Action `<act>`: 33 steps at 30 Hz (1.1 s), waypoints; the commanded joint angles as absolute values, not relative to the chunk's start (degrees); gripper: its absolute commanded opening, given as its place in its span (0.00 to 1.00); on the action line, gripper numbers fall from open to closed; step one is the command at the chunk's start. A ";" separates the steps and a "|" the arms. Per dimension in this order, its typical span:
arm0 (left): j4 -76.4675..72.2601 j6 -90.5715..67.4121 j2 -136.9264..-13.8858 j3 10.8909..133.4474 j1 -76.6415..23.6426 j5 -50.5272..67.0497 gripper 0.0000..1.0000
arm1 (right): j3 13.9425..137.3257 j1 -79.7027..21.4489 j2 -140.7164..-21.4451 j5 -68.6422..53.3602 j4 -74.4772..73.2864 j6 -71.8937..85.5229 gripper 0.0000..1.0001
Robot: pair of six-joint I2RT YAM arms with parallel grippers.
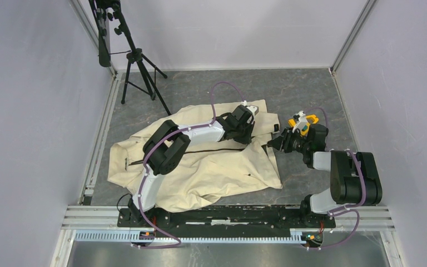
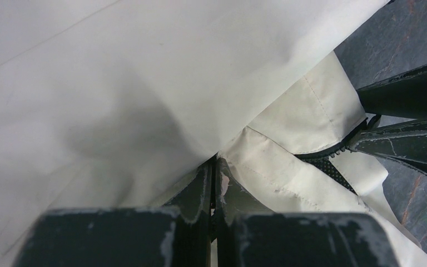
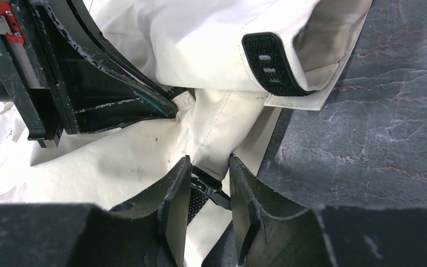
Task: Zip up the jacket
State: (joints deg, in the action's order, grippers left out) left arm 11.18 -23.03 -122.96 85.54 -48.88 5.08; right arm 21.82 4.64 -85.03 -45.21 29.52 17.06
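Note:
The cream jacket (image 1: pixel 222 167) lies wrinkled on the dark floor, with its dark zipper line (image 1: pixel 200 151) running left to right. My left gripper (image 1: pixel 250 135) is shut on a fold of jacket fabric (image 2: pixel 267 167) near the zipper's right end; its fingertips meet in the left wrist view (image 2: pixel 214 167). Zipper teeth (image 2: pixel 333 158) show just right of it. My right gripper (image 1: pixel 271 144) is open at the jacket's right hem. In the right wrist view (image 3: pixel 210 166) its jaws straddle the black zipper pull (image 3: pixel 216 193) without closing on it. The black hem tag (image 3: pixel 269 64) lies above.
A black tripod (image 1: pixel 136 61) stands at the back left. Grey walls enclose the floor on three sides. The metal rail (image 1: pixel 222 214) with the arm bases runs along the near edge. Bare dark floor (image 3: pixel 367 139) lies right of the jacket.

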 commanded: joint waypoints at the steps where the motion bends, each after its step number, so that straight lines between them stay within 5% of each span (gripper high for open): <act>1: 15.99 -20.04 -124.46 83.94 -48.95 4.40 0.02 | 20.66 4.75 -84.38 -46.90 30.50 16.66 0.36; 8: 15.95 -19.95 -124.32 83.90 -48.94 4.57 0.02 | 20.33 4.76 -85.81 -46.91 31.33 17.31 0.36; 15: 15.17 -19.70 -123.50 83.11 -48.95 4.57 0.02 | 21.20 4.77 -85.95 -46.87 33.74 20.04 0.00; 33: -5.41 0.78 -101.56 62.58 -51.79 22.68 0.02 | 22.98 6.84 -89.77 -51.92 43.50 42.26 0.00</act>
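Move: The jacket's zip end sits almost in the open right fingertips, roughly 2 cm to the left of that hand's point, 1 cm back and 1 cm below. From the right hand, the black cuff tab is some 7 cm ahead and 2 cm to the right, and the yellow triangle about 8 cm ahead and 12 cm right, both lower. The closed left gripper, already holding jacket cloth, has the zip end about 6 cm to its right and 2 cm back, nearly level. Hold the left gripper still, shut on the near front's edge, while the right eases a touch back and down and closes on the cloth at the zip end. Then draw the left hand back and left about 7 cm, rising near the end and turning clockwise some 15 degrees, pulling the near edge away; keep the right pinch almost in place, rolling it about 15 degrees. ##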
